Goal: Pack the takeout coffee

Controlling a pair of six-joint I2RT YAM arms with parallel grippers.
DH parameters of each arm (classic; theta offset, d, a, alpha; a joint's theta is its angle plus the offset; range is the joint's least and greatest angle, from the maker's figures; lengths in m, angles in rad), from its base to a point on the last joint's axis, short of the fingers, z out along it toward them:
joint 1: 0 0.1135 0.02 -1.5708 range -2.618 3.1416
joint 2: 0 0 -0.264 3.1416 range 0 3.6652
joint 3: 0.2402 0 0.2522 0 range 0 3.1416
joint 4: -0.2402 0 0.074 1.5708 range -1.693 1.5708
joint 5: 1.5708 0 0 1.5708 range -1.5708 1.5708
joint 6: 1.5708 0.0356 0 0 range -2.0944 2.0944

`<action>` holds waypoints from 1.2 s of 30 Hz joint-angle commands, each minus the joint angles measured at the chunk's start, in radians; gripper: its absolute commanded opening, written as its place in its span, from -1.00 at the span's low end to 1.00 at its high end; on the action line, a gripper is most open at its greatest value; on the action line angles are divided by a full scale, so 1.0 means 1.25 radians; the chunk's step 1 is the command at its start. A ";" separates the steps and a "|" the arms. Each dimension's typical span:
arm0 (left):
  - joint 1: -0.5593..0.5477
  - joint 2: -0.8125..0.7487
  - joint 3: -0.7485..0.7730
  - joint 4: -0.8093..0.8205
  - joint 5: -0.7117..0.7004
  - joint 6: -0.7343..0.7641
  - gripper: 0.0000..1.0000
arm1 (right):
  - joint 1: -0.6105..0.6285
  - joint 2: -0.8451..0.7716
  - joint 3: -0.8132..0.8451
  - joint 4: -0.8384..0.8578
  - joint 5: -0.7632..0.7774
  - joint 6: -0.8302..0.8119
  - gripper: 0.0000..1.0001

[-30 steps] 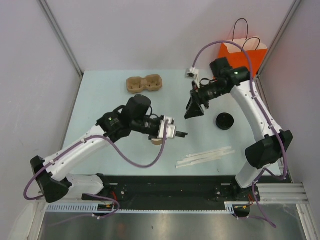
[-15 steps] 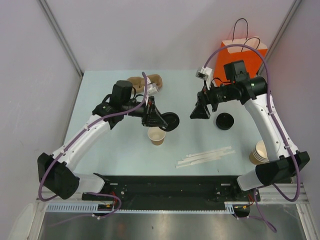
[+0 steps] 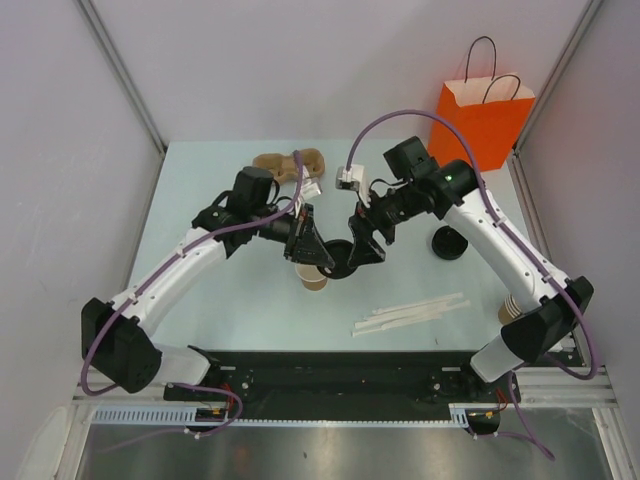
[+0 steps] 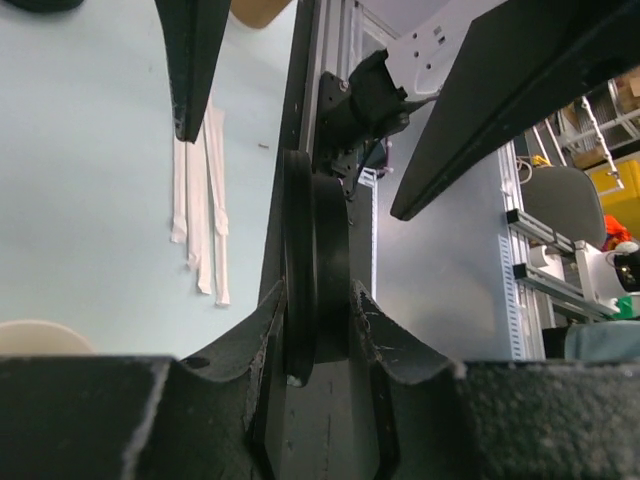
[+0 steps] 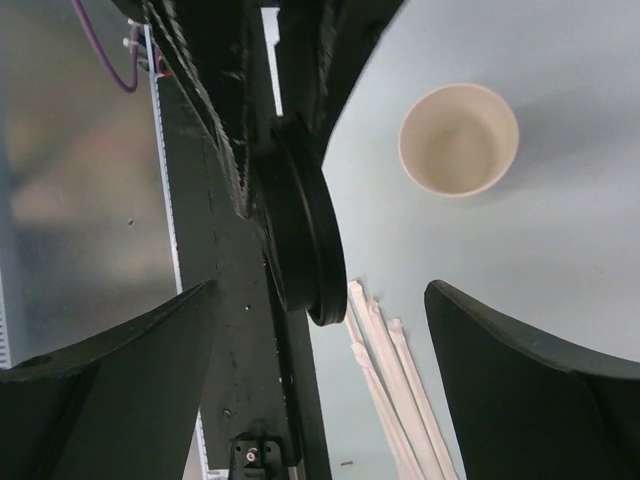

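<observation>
No takeout coffee, meaning a lidded cup, is in view. My left gripper point(image 3: 318, 252) point(image 4: 318, 300) is shut on a round black lid point(image 3: 341, 259) point(image 4: 315, 265), held by its edge above the table. A lidless tan paper cup point(image 3: 314, 279) point(image 5: 459, 138) stands upright just below it. My right gripper point(image 3: 362, 245) point(image 5: 320, 295) faces the left one with its jaws open wide. The lid's point(image 5: 300, 230) free edge lies between the right fingers, and neither finger touches it.
An orange paper bag point(image 3: 485, 118) stands at the back right. A second loose black lid point(image 3: 449, 242) lies under the right arm. A brown cup carrier point(image 3: 290, 162) is at the back. White wrapped sticks point(image 3: 410, 314) point(image 5: 390, 370) lie near the front edge.
My right gripper has swung left from near the loose lid to the held lid and opened wider. The left gripper has lowered the lid slightly towards the cup.
</observation>
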 commanded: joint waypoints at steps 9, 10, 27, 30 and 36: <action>-0.013 0.029 0.083 -0.100 0.024 0.111 -0.54 | 0.029 0.064 0.005 -0.032 -0.118 -0.024 0.37; -0.012 0.034 0.086 -0.107 0.024 0.123 -0.55 | 0.031 0.069 0.004 -0.030 -0.129 -0.016 0.30; 0.054 -0.028 0.077 0.068 -0.054 -0.030 0.24 | -0.059 0.079 -0.012 0.062 -0.294 0.093 -0.59; 0.104 -0.071 0.057 0.180 -0.107 -0.117 0.38 | -0.126 0.080 -0.016 0.125 -0.366 0.174 -0.63; 0.156 -0.166 0.007 0.317 -0.363 -0.190 0.38 | -0.202 0.019 -0.146 0.557 -0.374 0.576 -0.64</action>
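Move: My left hand still grips the black lid by its edge, the lid's middle about 3 cm to its right and 1 cm below it; the cup stands some 5 cm ahead, 2 cm left and 14 cm below that hand. From my open right hand, the lid's middle is about 5 cm left, 2 cm back and 3 cm lower. The straws lie roughly 11 cm right of my right hand, 4 cm back and 20 cm below. I ease my right hand some 3 cm back, 2 cm left and 2 cm down around the free edge of the lid and shut its fingers on it, while my left keeps it nearly still. Then my left hand opens and leaves forward, up and left, about 10 cm in all, as my right carries the lid forward and up about 7 cm, tilting. ##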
